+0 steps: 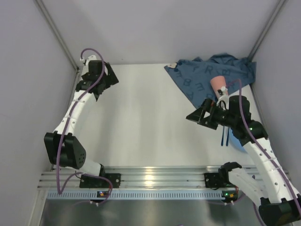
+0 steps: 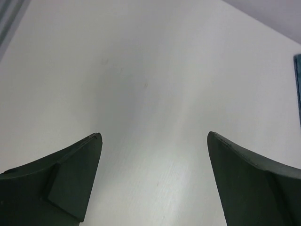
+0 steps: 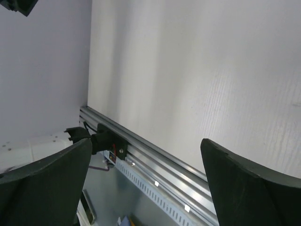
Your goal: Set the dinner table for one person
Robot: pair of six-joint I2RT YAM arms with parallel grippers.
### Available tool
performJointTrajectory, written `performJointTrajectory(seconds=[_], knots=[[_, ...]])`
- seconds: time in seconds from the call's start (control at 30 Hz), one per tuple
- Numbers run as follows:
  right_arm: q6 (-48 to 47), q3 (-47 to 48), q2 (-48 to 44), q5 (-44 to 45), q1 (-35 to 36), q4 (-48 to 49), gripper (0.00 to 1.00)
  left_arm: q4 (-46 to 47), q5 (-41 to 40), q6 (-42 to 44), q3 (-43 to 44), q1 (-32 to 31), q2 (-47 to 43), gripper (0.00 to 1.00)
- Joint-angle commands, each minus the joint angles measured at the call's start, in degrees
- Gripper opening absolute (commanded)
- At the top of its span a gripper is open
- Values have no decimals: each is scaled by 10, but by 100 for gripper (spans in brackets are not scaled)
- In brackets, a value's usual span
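Note:
The dinner table [image 1: 141, 117] is a large white top, mostly bare. My left gripper [image 1: 111, 78] hangs open over its far left corner; in the left wrist view the left gripper [image 2: 154, 135] has only white table [image 2: 141, 70] between its dark fingers [image 2: 75, 179]. Over the right side, my right gripper [image 1: 194, 116] points left and is open too. In the right wrist view the right gripper [image 3: 146, 141] holds nothing and faces the table's [image 3: 197, 70] near edge. A pink cup [image 1: 217, 84] sits on a crumpled blue letter-printed cloth [image 1: 207, 75] at the far right.
Thin blue utensils [image 1: 225, 135] and a blue item [image 1: 239, 144] lie partly under the right arm. An aluminium rail [image 1: 150, 176] runs along the near edge, and that rail [image 3: 164, 160] also shows from the right wrist. Grey walls close in the left, right and back. The cloth's edge [image 2: 298, 89] shows at the left wrist view's right border.

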Motion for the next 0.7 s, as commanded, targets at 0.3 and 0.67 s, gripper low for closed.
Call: performJointTrajectory(seconds=[0.3,0.67], knots=[[-70,89,-94,43,1,-154,100,166,241,-178,-88,-103,25,99],[-101,152,-109,167,1,-252,100,122,190,-212,178,-277,361,99]])
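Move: The blue cloth's middle lies about 62 cm to the left hand's right, 13 cm ahead and 24 cm below. The pink cup on it is about 64 cm right and 5 cm ahead of that hand; the cutlery lies some 62 cm right and 20 cm back. From the right hand, the cloth's middle is roughly 36 cm ahead, 20 cm right and 24 cm below. The open left hand sweeps some 30 cm right, sinking 12, towards the cloth while the right backs off. ##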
